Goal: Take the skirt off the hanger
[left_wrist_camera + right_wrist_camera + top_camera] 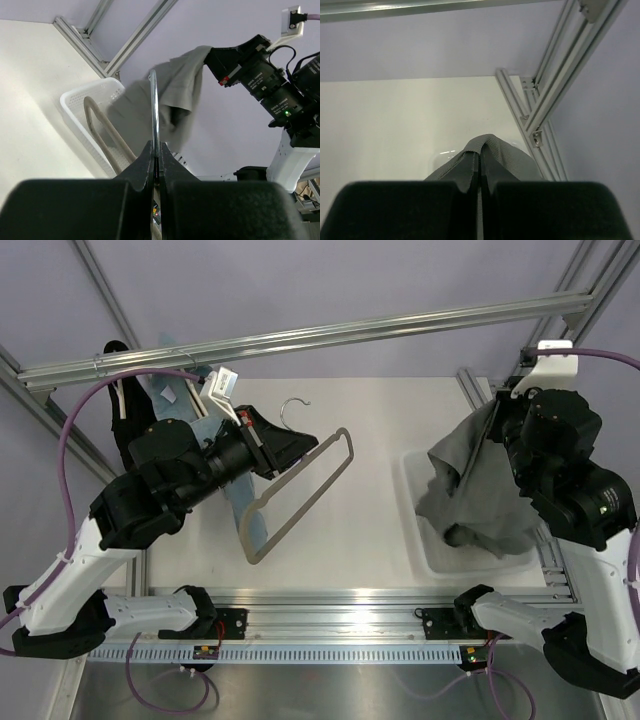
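The grey-taupe hanger [310,490] is bare and held tilted above the table, its wire hook [293,408] pointing to the back. My left gripper [288,448] is shut on it at the neck. In the left wrist view the hook's wire [154,100] rises from between the shut left gripper [156,150], with the hanger's plastic bar [100,130] to the left. The dark grey skirt [470,490] hangs free of the hanger from my right gripper [502,422], drooping into a white basket [415,502]. A fold of skirt [507,152] is pinched in the shut right gripper [480,159].
Light blue jeans [178,400] and a black garment [118,352] hang at the back left by the aluminium rail [350,335]. More blue denim [250,515] lies under the hanger. Frame posts [475,390] stand behind the basket.
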You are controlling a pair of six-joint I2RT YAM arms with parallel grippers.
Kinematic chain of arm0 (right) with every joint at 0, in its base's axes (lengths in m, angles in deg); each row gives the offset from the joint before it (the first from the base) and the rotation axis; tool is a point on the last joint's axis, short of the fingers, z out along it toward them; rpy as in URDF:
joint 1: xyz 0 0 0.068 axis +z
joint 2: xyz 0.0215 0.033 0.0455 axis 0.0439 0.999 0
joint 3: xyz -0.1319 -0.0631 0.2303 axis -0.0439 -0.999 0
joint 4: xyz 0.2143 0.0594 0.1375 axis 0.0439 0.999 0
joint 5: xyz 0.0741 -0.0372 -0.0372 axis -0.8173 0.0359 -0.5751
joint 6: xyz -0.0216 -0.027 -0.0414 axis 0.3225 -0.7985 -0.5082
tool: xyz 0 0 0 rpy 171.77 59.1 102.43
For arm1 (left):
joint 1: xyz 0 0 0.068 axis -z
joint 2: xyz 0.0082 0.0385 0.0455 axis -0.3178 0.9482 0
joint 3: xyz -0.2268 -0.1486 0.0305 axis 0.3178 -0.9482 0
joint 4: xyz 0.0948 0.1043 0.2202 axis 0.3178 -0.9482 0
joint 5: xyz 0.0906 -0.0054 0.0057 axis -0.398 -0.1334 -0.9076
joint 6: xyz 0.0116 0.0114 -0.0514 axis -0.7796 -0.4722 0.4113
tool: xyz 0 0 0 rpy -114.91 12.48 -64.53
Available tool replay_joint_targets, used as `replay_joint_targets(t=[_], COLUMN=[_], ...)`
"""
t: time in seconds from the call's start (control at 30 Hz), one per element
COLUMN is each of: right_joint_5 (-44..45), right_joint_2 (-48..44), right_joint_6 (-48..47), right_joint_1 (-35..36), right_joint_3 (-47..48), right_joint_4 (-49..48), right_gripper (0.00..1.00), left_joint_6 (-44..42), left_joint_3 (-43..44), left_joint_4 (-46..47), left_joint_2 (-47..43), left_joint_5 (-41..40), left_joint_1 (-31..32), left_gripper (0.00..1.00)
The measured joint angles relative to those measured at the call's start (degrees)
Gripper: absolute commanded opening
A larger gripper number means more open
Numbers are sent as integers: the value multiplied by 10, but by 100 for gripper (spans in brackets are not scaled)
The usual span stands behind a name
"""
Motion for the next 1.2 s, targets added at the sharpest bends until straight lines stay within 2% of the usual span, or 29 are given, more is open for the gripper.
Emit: replay_joint_targets(t=[0.23,0.33,0.6,0.87,0.97,1.03,1.1,1.13,1.17,1.2], right_joint_5=[-19,-15,10,-2,-36,-65,-104,-125,-144,-160], right_joint_2=[25,9,-87,-89,-96,-101,-97,-90,-82,-71], right_joint_6=[14,14,43,127,189,235,287,306,328,342], right_joint_1=[-2,-7,-49,-107,-111,-112,-112,-112,-112,-112], right_joint_3=[71,64,-130,-256,-344,-412,-480,-506,-528,-542], right_joint_4=[6,-17,-35,6,1,-3,-6,-8,-11,-9], right_gripper=[0,0,0,0,0,16,45,70,79,95], left_joint_6=[0,0,3,5,6,7,6,6,5,4], left_joint_3=[-8,-11,-23,-28,-37,-47,-56,-59,-61,-62], left_joint_4=[0,0,0,0,2,0,-1,-5,-10,-17], left_joint_2=[-5,-8,-21,-21,-22,-22,-22,-21,-21,-20], left_joint_5=[0,0,0,0,0,-1,-4,-8,-14,-22], left_joint_1=[0,0,0,0,0,0,0,2,4,8], left_gripper=[0,0,0,0,0,0,0,0,0,0])
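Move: The right hand holds the gathered skirt, which hangs about 20 cm below its fingers and some 3 cm back. The white basket's middle lies about 43 cm below that hand, roughly 3 cm back and 4 cm to its right; the hanger is some 27 cm to the hand's left, 12 cm back and 5 cm lower. From the left hand, which grips the hanger, the basket is about 6 cm ahead, 31 cm right and 44 cm down. After a brief lift of about 4 cm, the right hand carries the skirt steeply down into the white basket, ending some 34 cm lower; on the way it swings a few centimetres right and back again, the fingers tip about 40 degrees downward, the hand's left side rises, and near the bottom, still sinking, the fingers open wide and let go of the cloth. The left hand keeps its shut grip on the empty hanger over the table and sinks about 4 cm, mostly at the end. ##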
